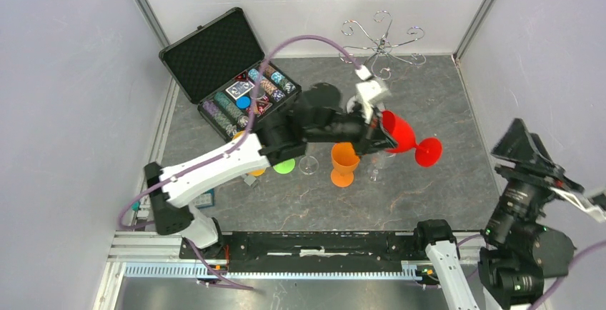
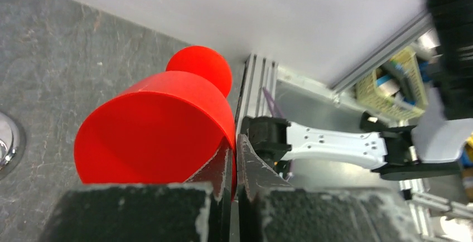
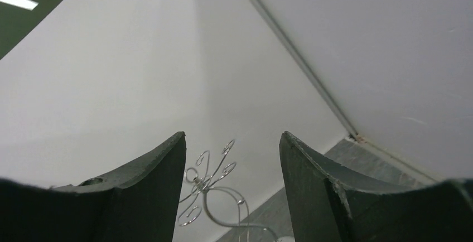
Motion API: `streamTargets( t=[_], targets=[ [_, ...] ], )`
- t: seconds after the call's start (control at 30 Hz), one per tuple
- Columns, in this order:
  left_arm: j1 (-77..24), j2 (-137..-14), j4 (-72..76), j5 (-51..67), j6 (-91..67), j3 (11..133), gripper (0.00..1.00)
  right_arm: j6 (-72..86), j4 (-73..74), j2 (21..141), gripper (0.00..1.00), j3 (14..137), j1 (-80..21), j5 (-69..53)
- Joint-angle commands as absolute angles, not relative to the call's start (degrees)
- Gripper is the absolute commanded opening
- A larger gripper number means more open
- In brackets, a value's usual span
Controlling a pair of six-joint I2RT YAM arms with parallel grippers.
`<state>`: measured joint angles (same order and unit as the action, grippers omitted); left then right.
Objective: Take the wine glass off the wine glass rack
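A red wine glass (image 1: 400, 131) hangs tipped on its side, foot pointing right, a little in front of the wine glass rack (image 1: 382, 42). My left gripper (image 1: 376, 137) is shut on its rim. In the left wrist view the red bowl (image 2: 156, 130) fills the centre, and my left gripper (image 2: 234, 155) pinches the bowl's wall, one finger inside and one outside. The chrome rack stands at the back wall with nothing hanging on its curled arms. My right gripper (image 1: 525, 146) is far right, open and holding nothing. In its wrist view the rack (image 3: 215, 183) shows between the open fingers of my right gripper (image 3: 232, 137).
An open black case of poker chips (image 1: 229, 74) lies at the back left. An orange cup (image 1: 344, 163), a green object (image 1: 284, 166) and a clear glass (image 1: 309, 164) stand under my left arm. White walls close in three sides.
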<state>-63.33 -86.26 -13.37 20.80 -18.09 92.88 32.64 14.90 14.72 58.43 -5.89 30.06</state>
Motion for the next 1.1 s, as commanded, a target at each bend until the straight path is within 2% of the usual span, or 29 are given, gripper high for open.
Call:
streamTargets(
  t=[0.0, 0.3, 0.57, 0.8, 1.07],
  targets=[
    [-68.9, -94.7, -26.0, 10.5, -6.2, 102.9, 0.02, 27.0, 18.1, 11.3, 0.66, 61.4, -5.9, 40.6],
    [-75.3, -113.9, -38.5, 0.2, 2.2, 120.9, 0.02, 26.0, 21.4, 7.8, 0.65, 62.7, -5.9, 44.5],
    [-75.6, -127.1, -44.1, -1.3, 10.7, 134.2, 0.02, 27.2, 22.8, 8.4, 0.65, 62.6, -6.0, 43.3],
    [-75.7, -130.5, -45.3, -2.6, 16.1, 134.1, 0.02, 28.1, 23.2, 9.0, 0.65, 61.9, -5.9, 41.9],
    [-75.6, -132.2, -45.7, -0.3, 17.4, 134.3, 0.08, 29.0, 23.8, 9.2, 0.65, 61.3, -6.0, 40.9]
  ],
)
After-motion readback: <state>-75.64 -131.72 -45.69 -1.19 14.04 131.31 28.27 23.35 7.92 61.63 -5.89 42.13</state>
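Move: The red wine glass, already pinched at its rim by the left hand, is bound for the free table spot at the right end of the glass row: about 14 cm to that hand's right, 5 cm ahead and 39 cm below. The clear glass next to that spot is about 5 cm right, 4 cm ahead; the orange one 4 cm left, 3 cm ahead, both about 31 cm down. From the right hand the spot is roughly 9 cm left, 6 cm ahead, 47 cm below. The red glass, still pinched by the near side of its rim, is lowered some 24 cm by the left hand while carried about 11 cm right past the clear glass, slowing at the end; the wrist tips the fingers from pointing right to about 45 degrees downward, foot swinging under the bowl. The empty, open right hand backs off 6 cm and slightly right, then nearly stops. ##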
